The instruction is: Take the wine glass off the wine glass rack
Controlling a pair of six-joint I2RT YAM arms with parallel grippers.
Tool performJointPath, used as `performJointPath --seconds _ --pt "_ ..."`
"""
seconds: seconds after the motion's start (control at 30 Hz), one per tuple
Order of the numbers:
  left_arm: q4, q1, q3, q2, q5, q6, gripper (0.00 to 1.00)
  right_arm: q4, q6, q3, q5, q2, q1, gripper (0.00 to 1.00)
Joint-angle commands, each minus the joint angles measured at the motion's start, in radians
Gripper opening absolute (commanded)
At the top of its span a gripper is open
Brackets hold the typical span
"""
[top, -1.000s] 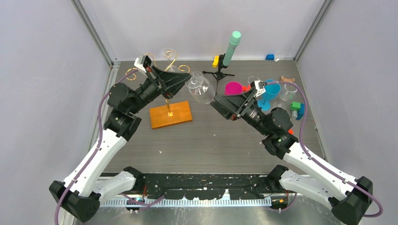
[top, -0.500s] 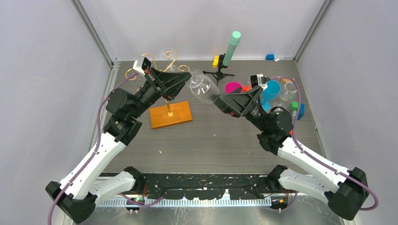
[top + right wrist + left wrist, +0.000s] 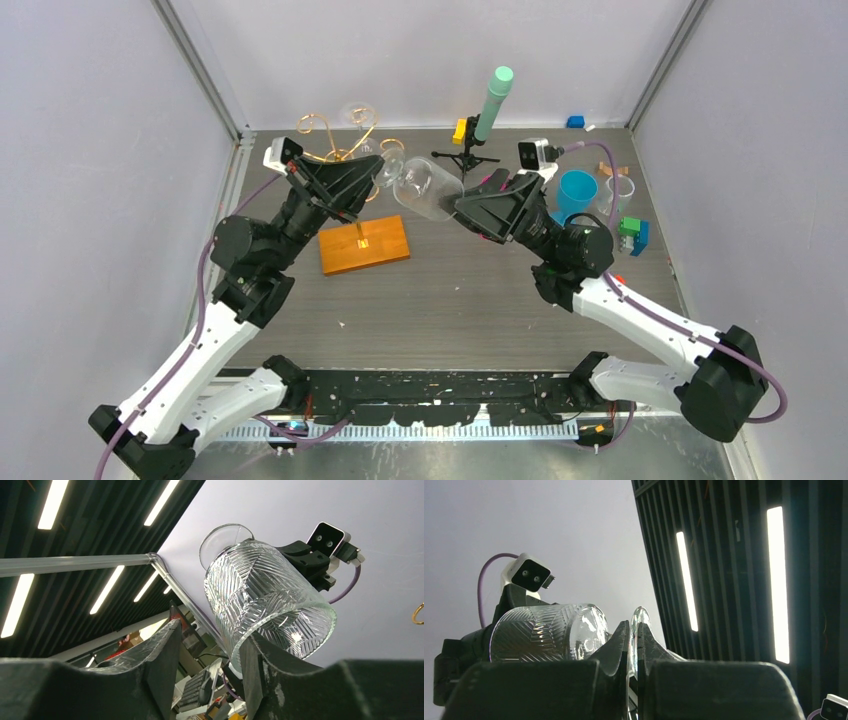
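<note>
The wine glass (image 3: 428, 190) lies almost sideways in the air, off the wine glass rack (image 3: 336, 150), whose gold scrolls stand over an orange-brown base (image 3: 380, 250). My left gripper (image 3: 377, 171) is shut on the glass's round foot (image 3: 639, 625), which shows edge-on between the fingers of the left gripper (image 3: 634, 632). The ribbed bowl (image 3: 260, 597) points at my right gripper (image 3: 463, 205). In the right wrist view the right gripper (image 3: 210, 635) is open. One finger (image 3: 257, 667) sits at the rim, seemingly inside the bowl. The other finger (image 3: 162, 650) stands outside with a gap.
Another glass (image 3: 360, 114) hangs at the rack's back. A black tripod (image 3: 466, 156) carries a mint-green cylinder (image 3: 494, 98) behind the glass. A blue cup (image 3: 578, 190), a clear cup (image 3: 620, 190) and coloured blocks (image 3: 632, 232) crowd the right side.
My right gripper has risen to the bowl's rim and its jaws have narrowed. The left arm has drawn the glass back toward the left, tipping it flatter.
</note>
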Motion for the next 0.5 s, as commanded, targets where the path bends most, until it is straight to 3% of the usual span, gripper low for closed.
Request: performJointPath --seconds 0.0,0.2,0.47 --pt "0.054 0.000 -0.016 -0.020 -0.093 0.004 0.00 0.160 -0.001 0.094 -0.059 0.029 0.017 0.47" --pt "0.054 0.001 -0.012 -0.011 -0.082 -0.006 0.00 0.172 -0.003 0.110 -0.054 0.053 0.017 0.32" --pt "0.054 0.000 -0.006 0.002 -0.068 -0.012 0.00 0.142 -0.024 0.124 -0.052 0.067 0.019 0.33"
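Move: The wine glass lies roughly on its side in the air, its foot in the left fingers; its middle is about 7 cm right and 3 cm back of the left hand, some 2 cm below. From the right hand, now at the rim, that middle is some 6 cm left, 3 cm ahead and 3 cm up. The rack stands about 13 cm ahead, 6 cm left of the left hand, 35 cm lower; the magenta glass some 18 cm ahead, 9 cm right of the right hand, 40 cm lower. Edging left and slightly up by about 1 cm and then stopping, the right hand closes its fingers from roughly half open to a third, one pad on each side of the wine glass's rim wall; contact there can't be told. The left hand keeps its pinch on the glass's foot, drifts about 1 cm left and a touch up, then holds still. ##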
